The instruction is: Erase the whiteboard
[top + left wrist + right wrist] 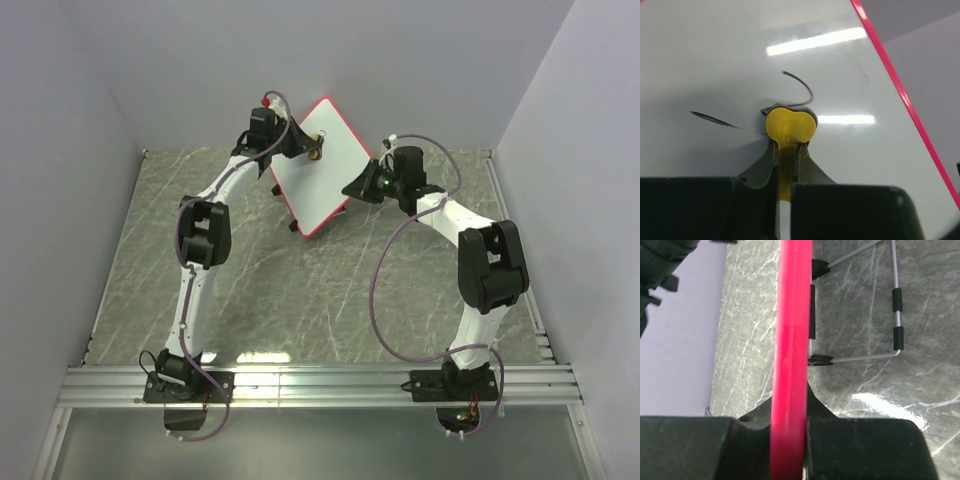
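The whiteboard (325,175) stands tilted at the back of the table, white with a red-pink frame. My left gripper (311,151) is shut on a small yellow eraser (790,125), whose rounded head presses against the board's face (730,50). A curved dark stroke (804,86) and a short dark streak (715,119) show on the board beside the eraser. My right gripper (357,186) is shut on the board's right edge. In the right wrist view the red frame (790,330) runs straight up between the fingers (820,415).
A thin wire stand (896,315) with black sleeves sits on the grey marble table (280,290) behind the board. Purple-grey walls (80,120) close in the back and both sides. A metal rail (320,380) runs along the near edge.
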Available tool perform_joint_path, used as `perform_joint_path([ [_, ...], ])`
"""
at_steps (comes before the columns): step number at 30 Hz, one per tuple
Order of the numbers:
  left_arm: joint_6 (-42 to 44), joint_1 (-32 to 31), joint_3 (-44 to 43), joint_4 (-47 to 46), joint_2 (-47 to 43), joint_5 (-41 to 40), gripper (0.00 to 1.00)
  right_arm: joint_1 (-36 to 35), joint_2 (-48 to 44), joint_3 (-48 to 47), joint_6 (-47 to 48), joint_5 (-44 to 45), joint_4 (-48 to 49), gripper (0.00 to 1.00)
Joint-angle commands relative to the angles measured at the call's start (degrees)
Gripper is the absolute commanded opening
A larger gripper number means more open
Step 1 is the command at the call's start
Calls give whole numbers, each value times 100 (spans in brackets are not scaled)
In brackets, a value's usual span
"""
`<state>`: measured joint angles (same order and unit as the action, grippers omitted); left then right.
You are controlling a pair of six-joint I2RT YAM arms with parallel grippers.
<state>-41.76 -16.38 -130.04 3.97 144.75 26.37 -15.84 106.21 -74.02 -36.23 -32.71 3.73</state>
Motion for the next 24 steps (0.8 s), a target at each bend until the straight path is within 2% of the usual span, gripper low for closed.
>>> perform_joint_path([
  [1, 80, -603, 321, 192, -403, 773, 0, -982, 189, 45, 608, -1607, -1374, 0],
  [12, 80, -489, -83, 517, -518, 510, 0, -1712, -268, 607, 1275, -1730, -1937, 0],
  [18, -17, -190, -408, 841, -105, 159, 0, -1967, -435, 784, 1557, -1905, -2191, 0],
  [21, 27, -50, -330, 965, 62, -79, 0, -2090, -479, 714, 1864, -1897, -2683, 0],
  [24, 19, 82, -23, 1018, 194, -220, 0, -2117, -566, 809, 1918, -1923, -2737, 0],
])
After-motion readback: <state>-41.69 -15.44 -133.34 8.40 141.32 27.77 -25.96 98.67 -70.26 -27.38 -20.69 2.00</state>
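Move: My left hand, holding the yellow eraser at the whiteboard, has the leftover curl of ink about 3 cm ahead, 2 cm right and 3 cm higher. A short ink streak sits roughly 2 cm ahead and 4 cm left; the board's middle is some 5 cm back, 2 cm right and a little lower. From my right hand, pinching the board's lower right edge, that curl is about 18 cm ahead, 6 cm left and slightly above. I keep the eraser pinched against the tilted board and stroke it first back and to the right, about 5 cm, while climbing, then swing forward and left again, ending about 5 cm higher, nearer the board's top corner. My right hand keeps its grip on the red edge and draws it back and left nearly 6 cm, rising slightly and turning some 15 degrees. ##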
